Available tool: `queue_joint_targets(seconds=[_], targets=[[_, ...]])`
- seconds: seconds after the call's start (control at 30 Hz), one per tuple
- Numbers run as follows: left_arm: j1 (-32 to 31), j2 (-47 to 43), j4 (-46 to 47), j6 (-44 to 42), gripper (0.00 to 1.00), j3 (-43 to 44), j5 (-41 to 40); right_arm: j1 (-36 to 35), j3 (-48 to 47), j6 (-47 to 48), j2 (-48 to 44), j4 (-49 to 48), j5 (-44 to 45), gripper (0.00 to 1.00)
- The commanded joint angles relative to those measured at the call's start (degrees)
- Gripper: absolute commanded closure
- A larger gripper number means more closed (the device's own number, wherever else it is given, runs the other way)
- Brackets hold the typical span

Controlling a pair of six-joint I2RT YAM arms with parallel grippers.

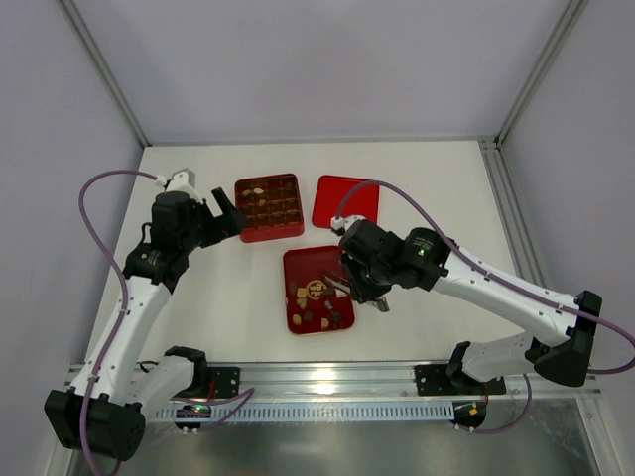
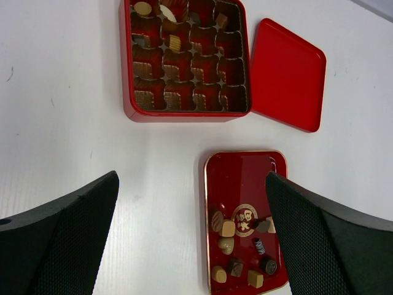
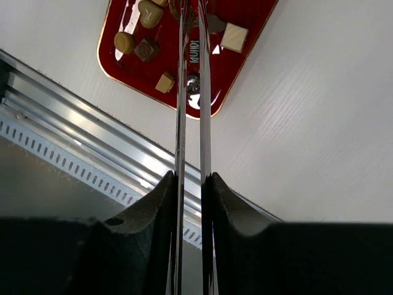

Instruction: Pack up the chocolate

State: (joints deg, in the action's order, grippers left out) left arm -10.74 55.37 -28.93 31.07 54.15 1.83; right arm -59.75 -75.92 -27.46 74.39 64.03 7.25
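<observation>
Several small chocolate pieces (image 1: 316, 297), dark, light brown and cream, lie on a flat red tray (image 1: 298, 260) in the middle of the table. They also show in the left wrist view (image 2: 228, 228) and the right wrist view (image 3: 234, 37). A red compartmented box (image 1: 269, 207) behind it holds a few pieces in its back cells (image 2: 175, 42). My right gripper (image 1: 349, 283) is shut on metal tongs (image 3: 191, 92), whose blades reach over the tray's chocolates. My left gripper (image 1: 230, 220) is open and empty, hovering beside the box's left front.
A flat red lid (image 1: 346, 201) lies right of the box, also in the left wrist view (image 2: 287, 74). An aluminium rail (image 1: 327, 377) runs along the table's near edge, in front of the tray (image 3: 245, 12). White walls enclose the table.
</observation>
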Motion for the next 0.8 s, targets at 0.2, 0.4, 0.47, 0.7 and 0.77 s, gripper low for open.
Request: queue_joint_targets(seconds=[0.2,0.4,0.47,0.7,0.77], targets=[[0.4,-0.2,2.6,0.0,0.0,-0.2,1.3,3.9,-9.2,5.7,6.5,-8.2,1.4,0.78],[0.4,0.1,2.8,0.0,0.0,-0.3,1.5,8.2,-13.5,8.6,12.6,-14.0,0.9,0.77],[0.4,0.3,2.9,0.0,0.0,-0.3,1.5,9.8,-15.6,9.5,15.6,-16.0,0.8,0.77],[0.4,0.2,2.9,0.1,0.0,-0.3,1.5,13.2,-25.1,10.6,25.9,-20.5,-0.9,0.78],[0.4,0.3,2.9,0.0,0.0,-0.3,1.6,13.4,-29.0,10.8,29.7,-20.9,-1.4,0.77]])
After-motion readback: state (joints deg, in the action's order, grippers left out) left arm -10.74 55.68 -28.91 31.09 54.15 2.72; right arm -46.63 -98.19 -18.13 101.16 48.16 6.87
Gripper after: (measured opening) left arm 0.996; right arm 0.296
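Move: From the right hand, which holds the tongs, the chocolate box's middle is about 26 cm ahead, 18 cm left and 17 cm below. Nearer lies the chocolate tray, 7 cm ahead, 4 cm left and 18 cm below; the red lid lies 28 cm ahead, 2 cm right and 19 cm below. The box is some 10 cm ahead of the left hand, 3 cm right and 21 cm below. Right hand, still gripping the tongs, swings about 17 cm forward and 8 left towards the box's near-right corner. ##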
